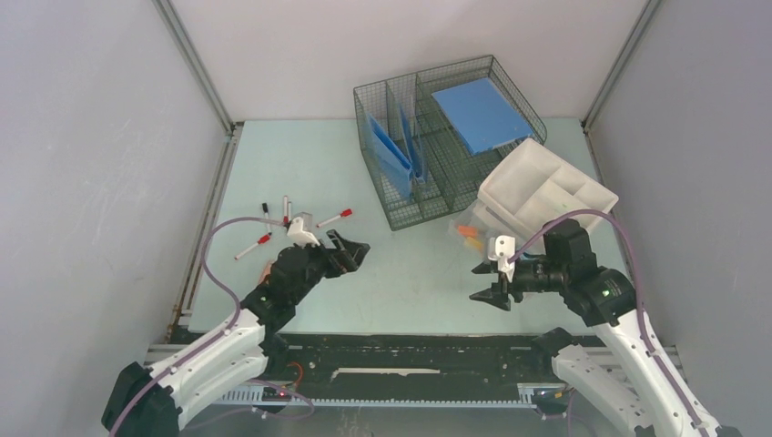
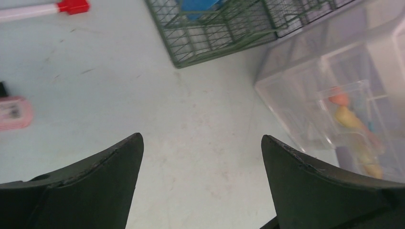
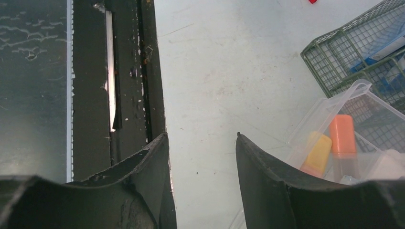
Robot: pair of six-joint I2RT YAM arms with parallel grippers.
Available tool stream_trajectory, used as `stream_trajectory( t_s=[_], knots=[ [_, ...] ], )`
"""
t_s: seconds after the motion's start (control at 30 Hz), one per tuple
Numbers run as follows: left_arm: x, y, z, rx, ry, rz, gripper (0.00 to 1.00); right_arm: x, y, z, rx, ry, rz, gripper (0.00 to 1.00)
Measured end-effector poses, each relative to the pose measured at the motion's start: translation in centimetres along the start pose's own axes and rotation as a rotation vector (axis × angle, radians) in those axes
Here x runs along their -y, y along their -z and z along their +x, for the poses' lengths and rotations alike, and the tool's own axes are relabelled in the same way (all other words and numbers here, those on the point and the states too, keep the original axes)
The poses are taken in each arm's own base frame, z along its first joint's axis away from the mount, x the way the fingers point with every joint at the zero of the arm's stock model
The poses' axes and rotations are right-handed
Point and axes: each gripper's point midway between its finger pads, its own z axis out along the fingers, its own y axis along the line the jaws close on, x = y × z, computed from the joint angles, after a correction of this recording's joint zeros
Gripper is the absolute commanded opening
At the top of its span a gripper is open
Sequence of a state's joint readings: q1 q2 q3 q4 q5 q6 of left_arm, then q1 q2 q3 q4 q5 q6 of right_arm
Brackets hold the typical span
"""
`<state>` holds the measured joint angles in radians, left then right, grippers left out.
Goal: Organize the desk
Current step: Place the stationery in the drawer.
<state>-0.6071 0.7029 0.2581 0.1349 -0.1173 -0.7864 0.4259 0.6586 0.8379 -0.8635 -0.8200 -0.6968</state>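
The desk (image 1: pixel 410 273) is a pale mint-green top. Several markers with red and black caps (image 1: pixel 335 217) lie on its left part, beyond my left gripper (image 1: pixel 350 253). That gripper hangs open over bare desk (image 2: pixel 200 109) with nothing between its fingers (image 2: pixel 201 137). A pink eraser (image 2: pixel 14 112) lies to its left, and one red-capped marker (image 2: pixel 47 8) shows at the top. My right gripper (image 1: pixel 482 282) is open over the desk near the front edge (image 3: pixel 201 135). Just beyond it sits a clear plastic box (image 1: pixel 469 232) holding orange and yellow pieces (image 3: pixel 343 134).
A green wire basket (image 1: pixel 401 196) with blue folders (image 1: pixel 478 111) stands at the back centre. A white divided tray (image 1: pixel 546 187) leans against its right side. A black rail (image 1: pixel 410 350) runs along the near edge, and grey walls close in left and right.
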Motion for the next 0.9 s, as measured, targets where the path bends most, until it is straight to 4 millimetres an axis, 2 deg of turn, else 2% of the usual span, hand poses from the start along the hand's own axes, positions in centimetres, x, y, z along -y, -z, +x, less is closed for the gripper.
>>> stream_trajectory(
  t_s=[0.2,0.4,0.73,0.9],
  knots=[
    [2.9,-0.9,0.0,0.008,0.034,0.162,0.99,0.0,-0.3,1.2,-0.013,0.013,-0.013,0.58],
    [3.9,-1.2,1.1,-0.023,0.055,0.234,1.0,0.1,-0.7,2.0,-0.031,0.006,-0.027,0.55],
    [5.6,-0.3,4.6,-0.116,-0.009,0.281,1.0,0.8,-1.3,3.6,-0.067,-0.025,-0.014,0.35],
    [6.0,0.1,4.5,-0.097,-0.019,0.284,1.0,1.5,-1.2,3.6,-0.071,-0.021,0.015,0.29]
  ],
)
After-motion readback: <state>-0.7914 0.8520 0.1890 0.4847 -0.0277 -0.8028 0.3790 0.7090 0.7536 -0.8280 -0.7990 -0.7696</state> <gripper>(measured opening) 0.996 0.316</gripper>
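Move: The open clear drawer lies some 27 cm to the left hand's right, 5 cm ahead and 8 cm below. The pink highlighter is about 13 cm to that hand's left and 6 cm ahead, and the red-capped marker 8 cm left and 16 cm ahead, both about 10 cm below. From the right hand, the drawer is roughly 15 cm ahead, 6 cm right and 15 cm down, with the white drawer unit just beyond it, 22 cm ahead and 14 cm right of the hand. Rightward and then also back, the empty left hand travels about 7 cm over clear desk, away from the pink highlighter and towards the drawer side, turning some 15 degrees clockwise with its fingers still wide open. The right hand sinks about 3.5 cm, then edges forward towards the drawer, its fingers closing to roughly half their starting gap on nothing. ##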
